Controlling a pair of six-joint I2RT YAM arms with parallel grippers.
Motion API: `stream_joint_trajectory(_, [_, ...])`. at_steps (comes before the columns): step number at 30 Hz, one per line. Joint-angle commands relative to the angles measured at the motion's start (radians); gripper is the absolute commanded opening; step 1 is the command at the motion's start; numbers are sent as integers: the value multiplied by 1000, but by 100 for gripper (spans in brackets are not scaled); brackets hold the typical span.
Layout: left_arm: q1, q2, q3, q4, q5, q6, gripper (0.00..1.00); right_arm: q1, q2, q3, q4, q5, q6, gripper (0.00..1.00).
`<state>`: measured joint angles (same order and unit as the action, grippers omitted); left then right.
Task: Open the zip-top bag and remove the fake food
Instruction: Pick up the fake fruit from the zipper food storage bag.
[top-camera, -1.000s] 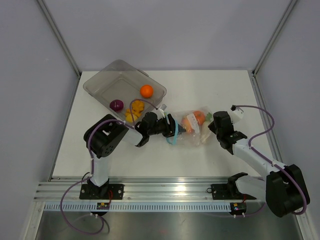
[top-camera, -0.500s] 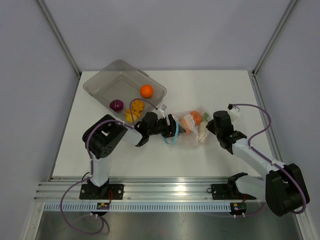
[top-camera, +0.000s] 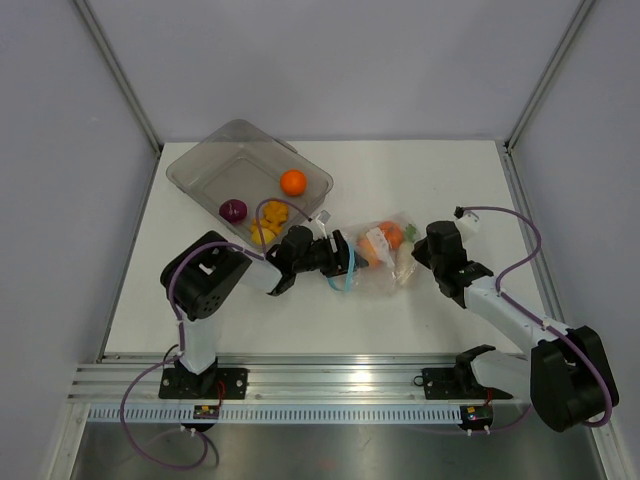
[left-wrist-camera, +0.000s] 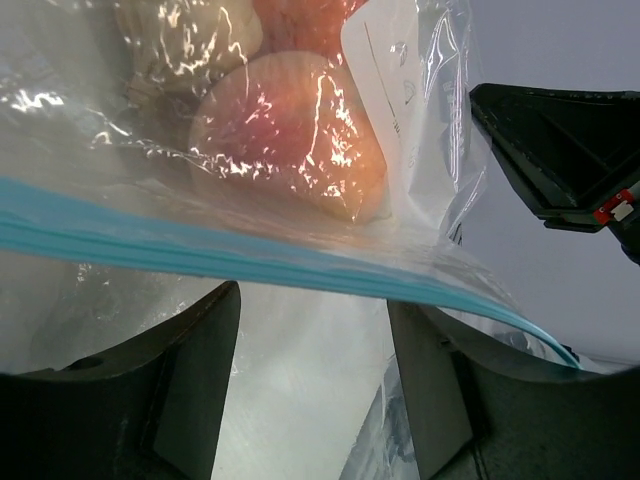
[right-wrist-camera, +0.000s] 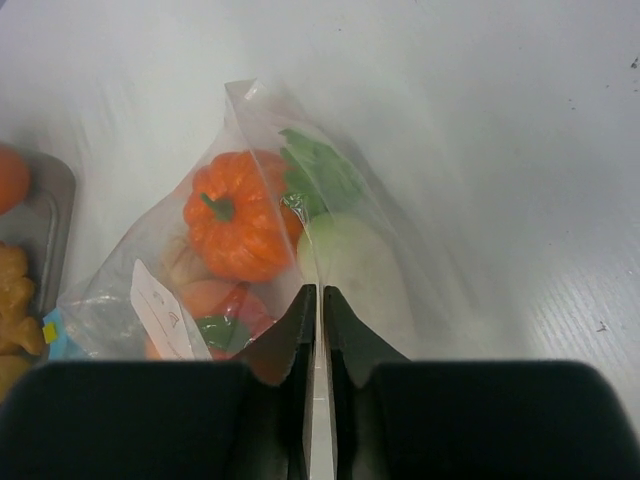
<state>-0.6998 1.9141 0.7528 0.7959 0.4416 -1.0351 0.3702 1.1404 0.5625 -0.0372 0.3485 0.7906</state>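
Note:
The zip-top bag lies on the white table between my two grippers, its blue zip strip at the left end. Through the plastic show fake food pieces: an orange pumpkin, a white piece and a peach. My left gripper is open at the bag's mouth, its fingers wide apart under the strip with loose plastic between them. My right gripper is pinched on a fold at the bag's far end, its jaws a thin slit apart. From above, the left gripper and right gripper flank the bag.
A grey translucent tray stands at the back left, holding an orange ball, a purple piece and yellow bits. Grey walls close off the table on three sides.
The bag and the right gripper have shifted slightly to the left. The left gripper has drawn back a little at the bag's mouth.

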Motion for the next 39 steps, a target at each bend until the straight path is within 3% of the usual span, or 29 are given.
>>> stream_joint_trajectory(1, [2,-41,-4,52,-15,3,63,-5,-7,51,-21,12,-51,15])
stream_joint_trajectory(10, [2,-50,-7,58,-17,1,63,9,-51,76,-36,1,-125,33])
stream_joint_trajectory(15, [0,-53,-17,60,-23,1,62,123,-28,129,-23,23,-189,45])
stream_joint_trajectory(23, [-7,-59,-29,59,-35,3,61,176,169,250,2,-57,-229,47])
stream_joint_trajectory(33, [-7,-50,-17,20,-55,29,61,180,369,430,-90,-74,-249,47])
stream_joint_trajectory(39, [-7,-86,-23,0,-79,64,65,182,495,485,-133,-176,-222,46])
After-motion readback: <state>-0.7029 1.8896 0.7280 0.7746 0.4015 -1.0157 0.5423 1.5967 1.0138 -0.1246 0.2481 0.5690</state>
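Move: The peach, inside the bag towards its mouth, is about 12 cm to the left of the right hand, 1 cm ahead and 5 cm below. The pale bulb lies just beyond it, 3 cm farther out; the pumpkin is 6 cm ahead of the right hand and 7 cm left, the cabbage 2 cm ahead and 2 cm left. From the left hand, with parted fingers already in the bag's mouth, the peach is 5 cm right, 2 cm ahead and slightly lower. Letting go of the film at the bag's cabbage end, the right hand opens its fingers to about half, lifts some 4 cm and swings left over the bag towards the peach. It then reaches forward while sinking back to its starting height, about 11 cm left and 6 cm forward in all, turning some 20 degrees counter-clockwise. ##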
